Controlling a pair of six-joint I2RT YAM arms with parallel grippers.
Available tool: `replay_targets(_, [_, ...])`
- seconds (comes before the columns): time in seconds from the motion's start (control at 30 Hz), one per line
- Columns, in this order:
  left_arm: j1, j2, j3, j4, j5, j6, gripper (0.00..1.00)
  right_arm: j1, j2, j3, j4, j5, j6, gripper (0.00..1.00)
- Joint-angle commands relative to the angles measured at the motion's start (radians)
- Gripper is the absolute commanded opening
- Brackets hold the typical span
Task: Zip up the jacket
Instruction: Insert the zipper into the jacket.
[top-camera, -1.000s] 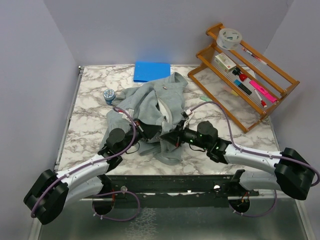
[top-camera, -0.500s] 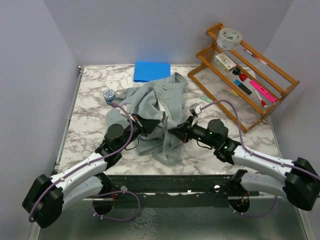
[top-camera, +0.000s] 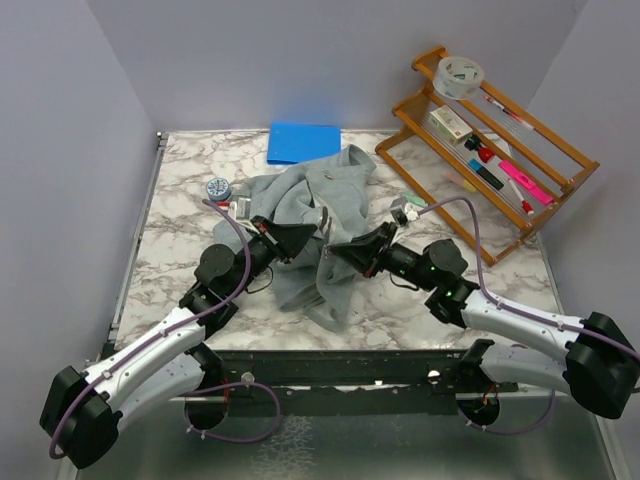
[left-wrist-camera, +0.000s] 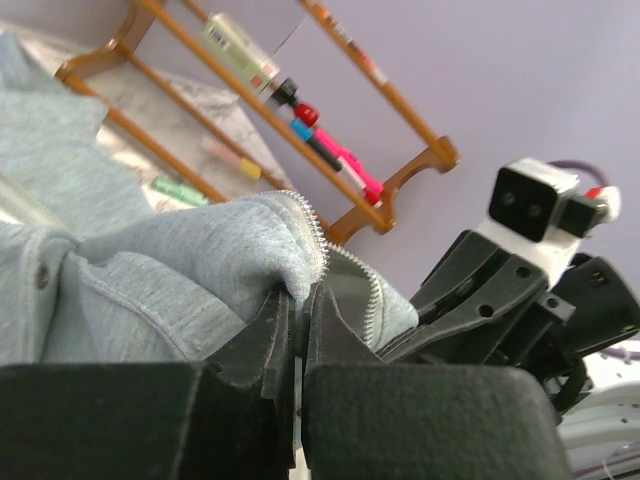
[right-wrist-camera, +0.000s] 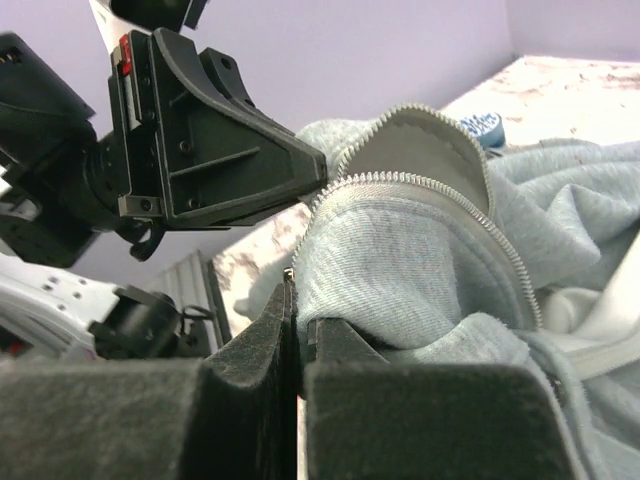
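Observation:
The light grey fleece jacket (top-camera: 315, 195) lies bunched at the middle of the marble table, its front edges lifted between my two grippers. My left gripper (top-camera: 300, 238) is shut on a fold of the jacket (left-wrist-camera: 150, 260) beside its pale zipper teeth (left-wrist-camera: 322, 240); in the left wrist view the gripper (left-wrist-camera: 298, 300) pinches the cloth tightly. My right gripper (top-camera: 338, 250) is shut on the opposite zipper edge of the jacket (right-wrist-camera: 400, 270), and in the right wrist view the gripper (right-wrist-camera: 297, 300) grips cloth just under the teeth (right-wrist-camera: 430, 185). The two grippers face each other closely.
A slanted wooden rack (top-camera: 500, 140) with pens and a tape roll (top-camera: 459, 75) stands at the back right. A flat blue pad (top-camera: 303, 142) lies at the back, partly under the jacket. A small round blue tin (top-camera: 217, 188) sits left of the jacket.
Both grippers have moved away from the near edge and upward, carrying the jacket's zipper edges with them. The lower front of the jacket now hangs raised between them.

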Motion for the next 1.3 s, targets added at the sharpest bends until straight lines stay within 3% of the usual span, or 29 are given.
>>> replay_targets(0.0, [0.004, -0.027, 0.082, 0.039, 0.003, -0.001, 0.0, 0.001, -0.044, 0.037, 0.113, 0.036, 0.152, 0.0])
replay_targets(0.13, [0.004, -0.027, 0.116, 0.047, 0.025, -0.006, 0.0, 0.001, -0.066, 0.034, 0.136, 0.106, 0.277, 0.0])
replay_targets(0.47, [0.005, -0.006, 0.14, 0.105, 0.092, -0.035, 0.0, 0.001, 0.025, 0.062, 0.348, 0.06, 0.457, 0.0])
replay_targets(0.77, [0.005, -0.007, 0.133, 0.145, 0.113, -0.051, 0.0, 0.002, 0.056, 0.085, 0.322, 0.123, 0.477, 0.0])
replay_targets(1.27, [0.004, -0.019, 0.132, 0.173, 0.097, -0.063, 0.0, 0.003, 0.097, 0.111, 0.293, 0.084, 0.485, 0.0])
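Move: From the left hand, which pinches one zipper edge of the jacket, the other zipper edge in the right hand's fingers lies about 4 cm back, 2 cm to its right and 2 cm lower. From the right hand, the left-held edge is thus some 4 cm ahead, 2 cm left and 2 cm up. The jacket body spreads below, its middle roughly 15 cm ahead of the left hand, 5 cm left and 24 cm down; the jar stands about 23 cm ahead and 26 cm left. Upward together, fast at first and then slowing to a near stop, both hands lift the pinched zipper edges about 7 cm. The left eases slightly back and tips its fingers up some 10 degrees, while the right rolls and tips up more, roughly 25 degrees in all, bringing the two edges closer. Both grippers stay shut on the cloth. ##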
